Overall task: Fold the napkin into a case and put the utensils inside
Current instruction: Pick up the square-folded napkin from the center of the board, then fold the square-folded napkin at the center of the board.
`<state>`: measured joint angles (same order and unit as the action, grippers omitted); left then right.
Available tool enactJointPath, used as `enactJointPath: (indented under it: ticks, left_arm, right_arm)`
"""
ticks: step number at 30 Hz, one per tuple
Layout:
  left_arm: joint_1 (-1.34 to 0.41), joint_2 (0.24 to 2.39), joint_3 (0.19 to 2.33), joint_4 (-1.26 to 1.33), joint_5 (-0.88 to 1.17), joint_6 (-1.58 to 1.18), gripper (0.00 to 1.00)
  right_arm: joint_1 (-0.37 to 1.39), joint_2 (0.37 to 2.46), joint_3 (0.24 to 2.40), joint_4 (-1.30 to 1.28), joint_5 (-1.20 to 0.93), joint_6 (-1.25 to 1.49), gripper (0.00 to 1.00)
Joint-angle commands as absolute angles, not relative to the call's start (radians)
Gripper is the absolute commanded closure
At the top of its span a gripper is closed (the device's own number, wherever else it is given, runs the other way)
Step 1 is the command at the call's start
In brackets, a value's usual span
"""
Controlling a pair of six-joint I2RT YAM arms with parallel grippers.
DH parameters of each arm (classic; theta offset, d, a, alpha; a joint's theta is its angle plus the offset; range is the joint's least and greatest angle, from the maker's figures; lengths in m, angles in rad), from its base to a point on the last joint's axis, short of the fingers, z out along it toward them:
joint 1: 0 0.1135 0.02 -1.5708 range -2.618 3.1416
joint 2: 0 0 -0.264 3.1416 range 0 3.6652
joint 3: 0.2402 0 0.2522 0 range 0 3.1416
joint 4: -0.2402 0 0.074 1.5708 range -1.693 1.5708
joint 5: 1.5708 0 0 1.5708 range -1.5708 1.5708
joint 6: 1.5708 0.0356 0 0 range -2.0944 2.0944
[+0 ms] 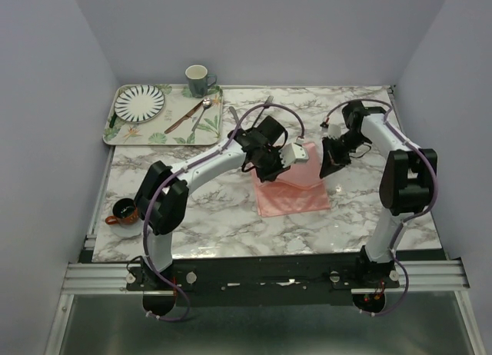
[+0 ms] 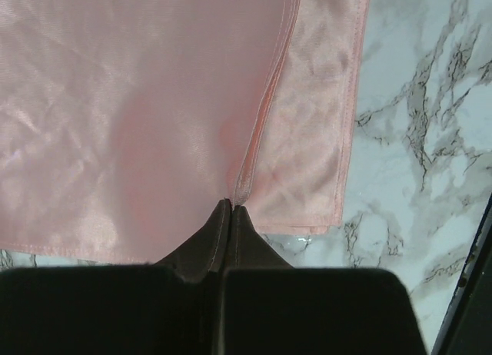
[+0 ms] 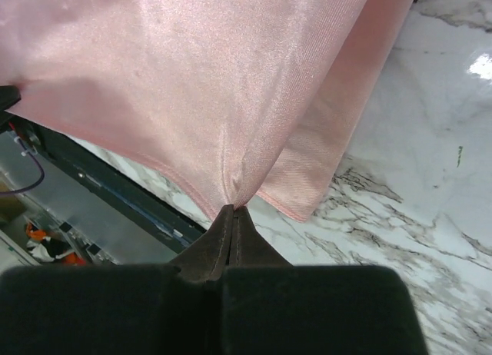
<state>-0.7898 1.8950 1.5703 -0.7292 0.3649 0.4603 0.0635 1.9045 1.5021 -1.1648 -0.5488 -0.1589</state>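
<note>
The salmon-pink napkin [image 1: 296, 194] lies partly folded on the marble table, its far part lifted between the two grippers. My left gripper [image 1: 274, 170] is shut on a hemmed edge of the napkin [image 2: 138, 124], its fingertips [image 2: 232, 207] pinching the fold. My right gripper [image 1: 327, 169] is shut on another edge of the napkin [image 3: 192, 78], which hangs gathered from its tips [image 3: 234, 210] above a lower layer. What looks like a fork [image 1: 267, 102] and a knife [image 1: 233, 110] lies beyond the left arm, partly hidden. No finished case shows.
A leaf-patterned tray [image 1: 123, 134] at the back left holds a striped plate [image 1: 139, 102], a spoon [image 1: 203, 113] and a brown-handled utensil [image 1: 181, 121]. A green mug [image 1: 197, 80] stands on its back right corner. A small brown cup [image 1: 123, 211] sits near the left arm's base.
</note>
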Motion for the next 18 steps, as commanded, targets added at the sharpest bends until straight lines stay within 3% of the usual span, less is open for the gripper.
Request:
enactJointPath:
  ticks: [1,18]
  left_arm:
    - [-0.799,1.836,1.537,-0.772,0.423,0.46,1.0]
    - [-0.861,1.927,1.376,-0.604,0.407,0.371,1.0]
  right_arm:
    - [0.058,1.855,1.424,-1.189,-0.563,-0.178,0.99]
    - [0.06,1.966,1.327,-1.072,-0.425,-0.179,0.99]
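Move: Both hands hold the napkin's upper layer raised by its two near corners. The near edge of the lower layer has its middle about 7 cm back, 12 cm right and 9 cm below the left hand; from the right hand it is roughly 9 cm back, 9 cm left and 8 cm below. From the left hand, also on the board, the knife lies some 29 cm ahead and 9 cm left, the fork some 33 cm straight ahead. Back and down together, both hands draw the pinched corners towards the near edge of the lower layer: the left about 5.5 cm back, sinking about 5 cm mostly later on, the right nearly as far on both counts, its backward travel easing off and turning very slightly forward at the last. Fingertips swing a little towards the bases; both grips stay shut. ##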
